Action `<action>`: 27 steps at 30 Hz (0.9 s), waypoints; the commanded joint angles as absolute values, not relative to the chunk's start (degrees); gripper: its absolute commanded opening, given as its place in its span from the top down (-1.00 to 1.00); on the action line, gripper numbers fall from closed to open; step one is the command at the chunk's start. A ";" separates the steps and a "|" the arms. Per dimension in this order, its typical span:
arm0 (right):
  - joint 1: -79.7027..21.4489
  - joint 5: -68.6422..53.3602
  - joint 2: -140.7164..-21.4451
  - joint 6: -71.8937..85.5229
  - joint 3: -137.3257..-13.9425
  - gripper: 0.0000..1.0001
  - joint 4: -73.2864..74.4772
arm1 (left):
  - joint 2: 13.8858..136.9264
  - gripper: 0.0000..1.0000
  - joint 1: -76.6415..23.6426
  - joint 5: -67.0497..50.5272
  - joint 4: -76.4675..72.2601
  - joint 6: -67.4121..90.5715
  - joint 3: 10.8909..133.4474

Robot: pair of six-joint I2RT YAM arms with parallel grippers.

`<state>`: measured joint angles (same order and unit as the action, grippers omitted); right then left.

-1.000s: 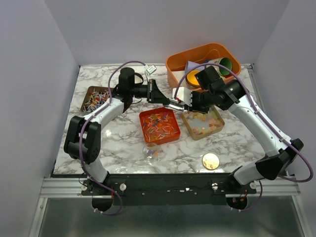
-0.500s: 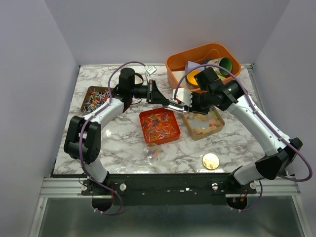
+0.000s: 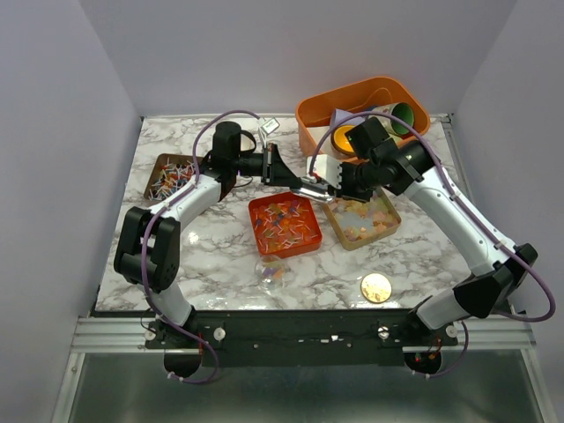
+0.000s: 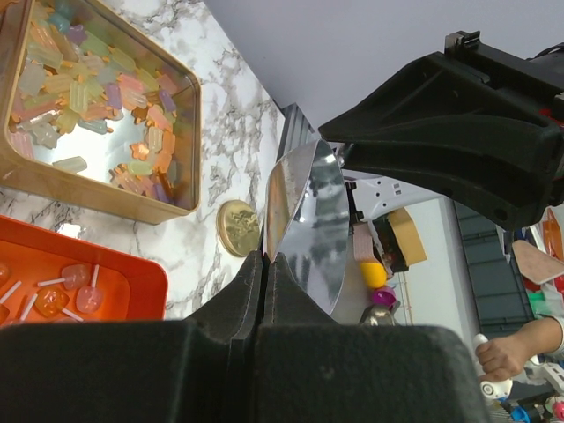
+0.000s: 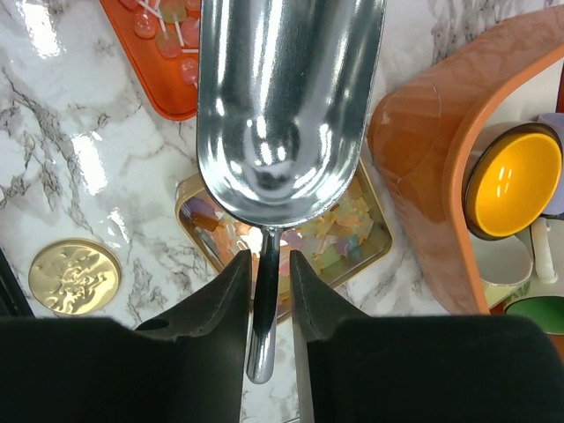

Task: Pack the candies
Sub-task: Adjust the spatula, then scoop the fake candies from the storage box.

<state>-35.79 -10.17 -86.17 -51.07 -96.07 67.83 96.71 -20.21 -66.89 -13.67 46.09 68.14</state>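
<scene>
Pastel candies fill a gold tin (image 3: 361, 218) (image 4: 88, 97) (image 5: 344, 233). Red and mixed wrapped candies lie in an orange tray (image 3: 284, 225) (image 5: 167, 26). More wrapped pieces sit in a brown tray (image 3: 169, 176) at the left. My right gripper (image 3: 328, 183) (image 5: 267, 264) is part open around the handle of a metal scoop (image 5: 282, 106), whose bowl is empty and hangs above the tin and tray. My left gripper (image 3: 295, 179) (image 4: 266, 260) is shut on the edge of the same scoop, held in the air.
A round gold disc (image 3: 376, 286) (image 5: 75, 278) lies near the front right. An orange bin (image 3: 361, 110) with coloured cups stands at the back right. A small clear packet (image 3: 270, 269) with a few sweets lies in front of the orange tray.
My right gripper has stayed in place around the scoop's handle. The left arm and the scoop have stayed put.
</scene>
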 commanded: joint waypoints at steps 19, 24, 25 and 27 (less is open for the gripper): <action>-35.86 -6.25 -88.58 -65.53 -99.57 0.99 69.17 | 90.71 -0.35 -10.39 -51.53 9.46 35.33 73.92; -36.30 -0.63 -97.36 -76.18 -106.78 0.99 71.63 | 82.63 -0.55 -0.55 -32.10 22.23 36.39 64.53; -36.99 1.47 -99.04 -80.38 -108.09 0.99 71.54 | 81.31 -0.54 -0.53 -29.73 23.63 36.21 61.12; -37.61 6.92 -103.78 -84.70 -110.91 0.99 70.76 | 77.27 -0.54 -0.53 -25.60 25.49 36.12 57.32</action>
<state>-36.05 -4.16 -94.89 -70.24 -105.62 70.15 83.92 -0.84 -41.04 13.17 37.74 65.49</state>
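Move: The spatula is held level between my hands. My left hand still pinches its blade end, and the handle lies right between my right hand's open fingers, roughly 10 cm to the right and 2 cm back of the left hand. About 22 cm below, the candy tin sits some 6 cm ahead and 6 cm right of my right hand. The red box lies about 15 cm left and 2 cm ahead of that hand, and the orange bin roughly 25 cm ahead and 6 cm right. I close my right fingers on the spatula's handle while my left hand keeps still. Only once the handle is pinched do I open my left fingers wide, let go of the blade and sweep quickly left, about 16 cm, and some 7 cm forward, turning counter-clockwise roughly 40 degrees. As it leaves, my right hand carries the spatula forward about 5 cm towards the orange bin, with a modest wrist turn. ##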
